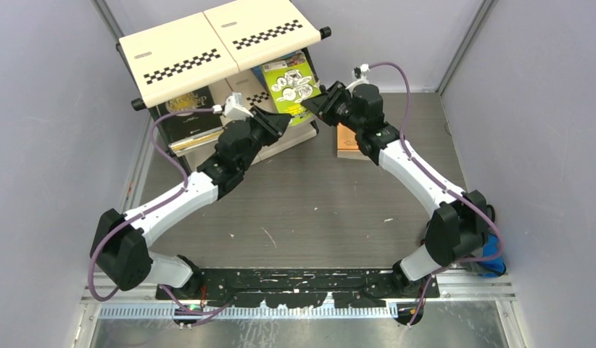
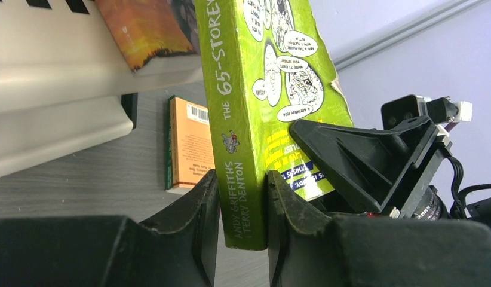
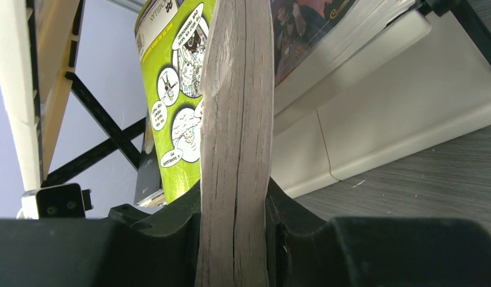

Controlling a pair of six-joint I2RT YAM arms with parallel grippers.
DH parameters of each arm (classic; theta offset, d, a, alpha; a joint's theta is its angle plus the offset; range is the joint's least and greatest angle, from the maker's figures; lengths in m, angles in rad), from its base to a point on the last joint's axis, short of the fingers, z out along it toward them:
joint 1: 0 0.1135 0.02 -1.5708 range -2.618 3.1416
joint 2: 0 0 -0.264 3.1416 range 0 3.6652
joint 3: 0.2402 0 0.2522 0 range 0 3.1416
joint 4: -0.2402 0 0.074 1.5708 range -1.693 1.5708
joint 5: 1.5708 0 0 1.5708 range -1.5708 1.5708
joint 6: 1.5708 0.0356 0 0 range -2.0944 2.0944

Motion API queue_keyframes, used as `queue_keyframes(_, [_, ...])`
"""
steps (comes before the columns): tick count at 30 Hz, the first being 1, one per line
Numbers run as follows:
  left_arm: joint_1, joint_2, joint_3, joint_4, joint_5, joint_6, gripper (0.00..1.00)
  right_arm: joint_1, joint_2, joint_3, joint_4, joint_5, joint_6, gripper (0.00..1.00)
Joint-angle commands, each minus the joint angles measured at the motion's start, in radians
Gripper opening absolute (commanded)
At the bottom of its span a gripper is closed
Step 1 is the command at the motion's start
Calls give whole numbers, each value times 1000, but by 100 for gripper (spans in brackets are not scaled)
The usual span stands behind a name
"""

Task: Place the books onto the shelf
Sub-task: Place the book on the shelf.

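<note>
Both grippers hold the lime green book (image 1: 289, 81) tilted at the front of the shelf (image 1: 208, 51), under its top cream panels. My left gripper (image 2: 243, 203) is shut on the book's spine (image 2: 234, 119) at its lower end. My right gripper (image 3: 234, 209) is shut on the book's page edge (image 3: 237, 119); its lime cover (image 3: 177, 89) shows beside it. In the top view, my left gripper (image 1: 279, 121) and my right gripper (image 1: 315, 105) meet at the book's near end. An orange book (image 1: 346, 139) lies flat on the table. A black book with gold lettering (image 1: 185, 110) rests in the shelf.
A blue-covered book (image 3: 303, 24) and an orange-covered one (image 2: 147, 30) lie on a shelf tier. The shelf's lower cream panel (image 3: 398, 101) meets the grey table (image 1: 302, 210). Grey walls close in both sides. A blue object (image 1: 492, 255) sits by the right arm's base.
</note>
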Motion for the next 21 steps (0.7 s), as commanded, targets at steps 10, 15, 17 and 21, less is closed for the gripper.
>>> queue_keyframes(10, [97,127,165,53,142,10,0,-91,201,340,-51,-44,-72,1])
queue_keyframes(15, [110,178,179,85,138,-7,0,-112,260,396,-63,-43,-89,1])
queue_keyframes(17, [112,195,185,96,133,-9,0,-118,277,409,-63,-44,-95,1])
queue_keyframes(21, [121,230,208,107,120,-11,0,-131,310,438,-63,-48,-108,1])
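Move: On the shelf's middle board, the blue Jane Eyre book that the held green book is bound for lies about 14 cm ahead of the left hand, 2 cm to its left and 7 cm lower; from the right hand it is some 11 cm ahead and 7 cm left. The black book stands roughly 29 cm left of the left hand and 5 cm ahead. On the table, the orange book is about 15 cm right of the right hand and 5 cm ahead, far below. Carrying the green book between them, both hands drive forward together about 7 cm, into the gap under the top board and over the Jane Eyre book. They run nearly level at first, then sink about 2 cm towards it as the reach slows. The left fingers keep their pinch on the spine and the right fingers on the page edge; the wrists barely tilt. ##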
